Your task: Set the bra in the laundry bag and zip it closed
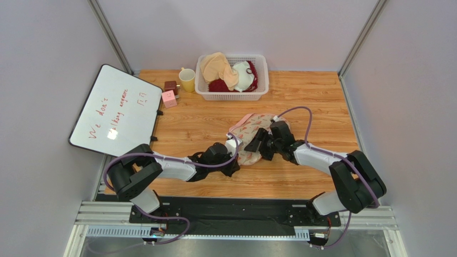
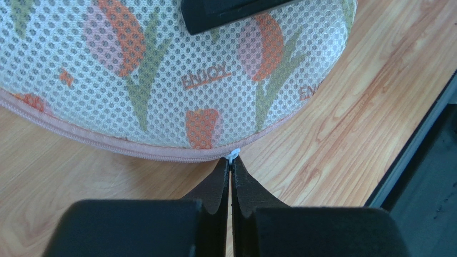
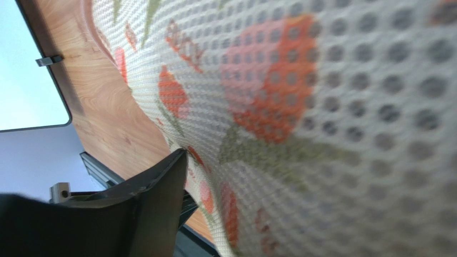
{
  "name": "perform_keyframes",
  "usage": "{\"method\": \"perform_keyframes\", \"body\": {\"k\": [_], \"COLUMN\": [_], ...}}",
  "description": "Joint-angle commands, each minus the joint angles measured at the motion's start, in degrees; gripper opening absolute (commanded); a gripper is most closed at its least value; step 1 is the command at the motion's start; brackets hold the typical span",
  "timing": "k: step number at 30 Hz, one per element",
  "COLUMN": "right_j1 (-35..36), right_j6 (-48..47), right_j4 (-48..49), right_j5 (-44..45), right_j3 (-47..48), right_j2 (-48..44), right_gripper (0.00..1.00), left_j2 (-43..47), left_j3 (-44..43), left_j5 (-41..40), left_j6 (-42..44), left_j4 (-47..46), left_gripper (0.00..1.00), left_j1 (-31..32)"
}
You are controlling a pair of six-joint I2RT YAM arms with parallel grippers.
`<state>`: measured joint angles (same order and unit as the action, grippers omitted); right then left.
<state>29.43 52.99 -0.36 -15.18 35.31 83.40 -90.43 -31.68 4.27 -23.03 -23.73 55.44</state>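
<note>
The laundry bag [image 1: 257, 123] lies mid-table, cream mesh with orange-pink tulip prints and a pink zipper edge. It fills the left wrist view [image 2: 161, 80] and the right wrist view [image 3: 322, 107]. My left gripper [image 1: 233, 155] is at the bag's near-left edge, jaws shut [image 2: 230, 161] on the small white zipper pull [image 2: 231, 155]. My right gripper [image 1: 260, 143] is open against the bag's right side. One of its fingers [image 3: 155, 198] presses the fabric and the other is hidden behind the bag. A black finger [image 2: 236, 13] lies on top of the bag. The grey bra is out of view.
A white slatted basket [image 1: 230, 96] at the back holds a beige bra [image 1: 217, 64] and a white bra with dark-red trim [image 1: 244, 75]. A yellow mug [image 1: 187, 80], a pink cube [image 1: 169, 99] and a brown cube [image 1: 171, 85] stand back left. A whiteboard [image 1: 115, 110] lies left.
</note>
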Motion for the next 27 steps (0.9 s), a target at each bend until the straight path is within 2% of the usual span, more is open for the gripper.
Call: {"method": "perform_keyframes", "body": {"k": [1,7,12,14,17,19,22,27], "right_j1": [-0.3,0.6,1.8,1.6,1.6,1.6,1.7,2.8], "right_j6": [-3.9,6.1,11.5,13.4,15.0,18.9,24.3,30.5], "right_j4": [2.3,12.8,15.5,15.0,7.2,7.2,7.0,0.5], "right_j5": [-2.3,-3.1,1.0,1.1,2.0,1.7,5.0,12.5], "right_j3": [-2.1,-12.9,-20.6,-21.2,-20.4,-23.4,-29.2,-32.5], "right_j2": [-5.7,-13.5,-18.3,-18.6,-20.4,-22.2,-30.0,-47.0], "right_gripper": [0.74,0.85,0.87,0.87,0.89,0.91,0.92,0.92], "left_j2": [-1.1,-1.3,-1.1,-1.1,-0.7,-0.6,-1.1,-2.0], "left_j3": [-2.5,-2.9,-3.0,-2.5,-2.8,-2.8,-3.0,-3.6], "left_j5": [4.4,7.5,9.2,9.2,7.8,8.0,9.7,11.8], "left_j6": [-1.4,-1.6,-2.1,-2.7,-3.0,-3.3,-4.1,-4.8], "left_j4": [-4.3,-6.0,-6.9,-8.5,-6.8,-6.8,-7.6,-8.4], "left_gripper": [0.00,0.00,0.00,0.00,0.00,0.00,0.00,0.00], "left_j1": [0.0,1.2,2.0,2.0,2.0,2.0,2.0,2.4]}}
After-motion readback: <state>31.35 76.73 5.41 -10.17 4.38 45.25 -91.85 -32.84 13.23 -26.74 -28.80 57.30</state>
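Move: The left hand already pinches the zip pull; the bag's near end lies about 4 cm to its right and 1 cm farther out, the bag's middle some 10 cm ahead and 8 cm right. For the opening right hand, the near end is about 3 cm back, 3 cm left and 3 cm lower. The zip pull lies roughly 5 cm back and 8 cm left of it, the bag's middle 6 cm straight ahead, and the pink strap 12 cm ahead and 6 cm left. Still pinching the zip pull, the left hand drags it about 5 cm to the right and back, rising some 2 cm. Meanwhile the right hand spreads its fingers nearly wide and comes free of the cloth, lifting slightly, then sinking again as it draws back about 8 cm and 4 cm right; it rolls and swings clockwise some 25 degrees, leaving the open jaws facing the bag's near end. ##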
